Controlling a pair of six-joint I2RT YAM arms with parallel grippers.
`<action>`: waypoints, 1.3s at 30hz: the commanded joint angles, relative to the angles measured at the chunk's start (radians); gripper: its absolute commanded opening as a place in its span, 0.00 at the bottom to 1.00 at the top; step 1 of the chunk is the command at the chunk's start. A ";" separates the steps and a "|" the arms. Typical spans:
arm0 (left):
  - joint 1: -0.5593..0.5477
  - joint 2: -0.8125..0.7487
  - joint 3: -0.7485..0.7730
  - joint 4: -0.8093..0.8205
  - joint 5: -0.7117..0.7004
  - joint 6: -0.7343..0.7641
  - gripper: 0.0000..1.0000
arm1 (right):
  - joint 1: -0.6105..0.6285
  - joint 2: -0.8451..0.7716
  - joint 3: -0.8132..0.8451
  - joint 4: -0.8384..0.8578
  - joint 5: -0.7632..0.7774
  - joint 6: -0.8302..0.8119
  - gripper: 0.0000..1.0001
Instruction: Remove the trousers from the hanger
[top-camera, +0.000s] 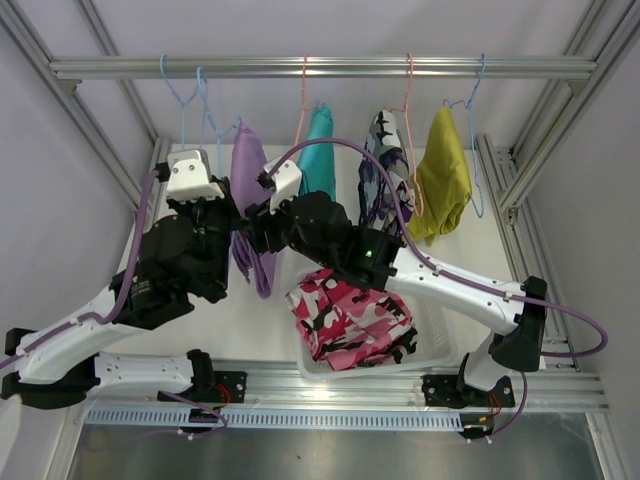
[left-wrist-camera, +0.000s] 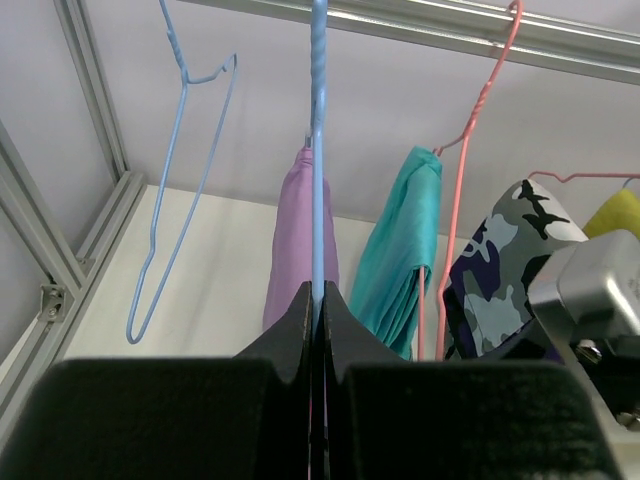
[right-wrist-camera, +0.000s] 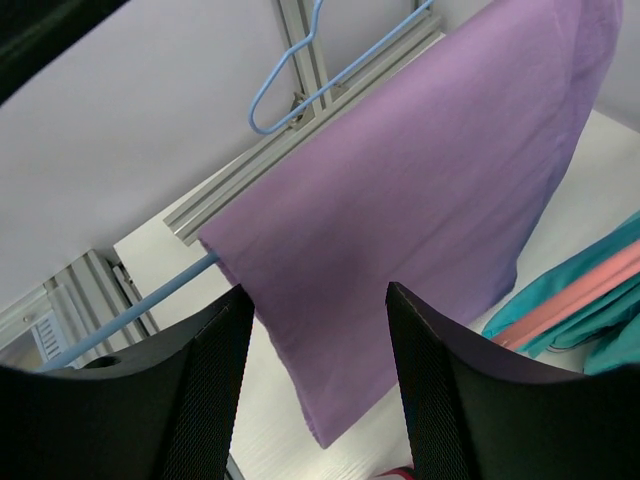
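Lilac trousers (top-camera: 248, 190) hang folded over a blue hanger (left-wrist-camera: 318, 150) on the rail (top-camera: 330, 67). My left gripper (left-wrist-camera: 320, 296) is shut on that hanger's upright wire, with the lilac cloth (left-wrist-camera: 295, 240) just behind it. My right gripper (right-wrist-camera: 318, 300) is open; the lilac trousers (right-wrist-camera: 420, 180) hang just beyond its fingertips, draped over the hanger's bar (right-wrist-camera: 150, 300). To the right hang teal trousers (top-camera: 320, 150), purple-grey camouflage trousers (top-camera: 385, 170) and mustard trousers (top-camera: 443, 185). Pink camouflage trousers (top-camera: 350, 320) lie in the basket.
A white basket (top-camera: 440, 330) stands at the table's near edge, under my right arm. An empty blue hanger (left-wrist-camera: 180, 200) dangles at the rail's left end. Pink hangers (left-wrist-camera: 460, 200) carry the teal and camouflage pairs. Aluminium frame posts (top-camera: 110, 150) close in both sides.
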 joint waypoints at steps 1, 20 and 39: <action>-0.019 -0.013 0.023 0.104 0.018 0.049 0.00 | -0.017 0.021 0.046 0.040 0.006 -0.006 0.60; -0.060 -0.009 0.010 0.101 0.018 0.040 0.00 | -0.001 0.105 0.032 0.181 0.126 -0.069 0.59; -0.089 -0.006 -0.011 0.059 -0.005 0.025 0.01 | -0.007 0.119 0.023 0.247 0.199 -0.087 0.11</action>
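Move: The purple trousers' middle hangs about 10 cm ahead of the open right hand, 3 cm left and 6 cm below; their near top corner is only some 4 cm ahead and 3 cm left, about level. The teal trousers hang roughly 10 cm ahead, 12 cm right and 7 cm below. The left hand still holds the blue hanger, with the purple trousers' middle about 14 cm ahead, 3 cm right and 9 cm below. Forward and a little to its left, about 4 cm in all, the right hand brings its open fingers around the purple trousers' near top corner, beside the hanger bar. It turns slightly clockwise and closes them most of the way, pinching the cloth. The left hand keeps its shut grip on the blue hanger, easing it 1 to 2 cm right and slightly back towards the right gripper. ##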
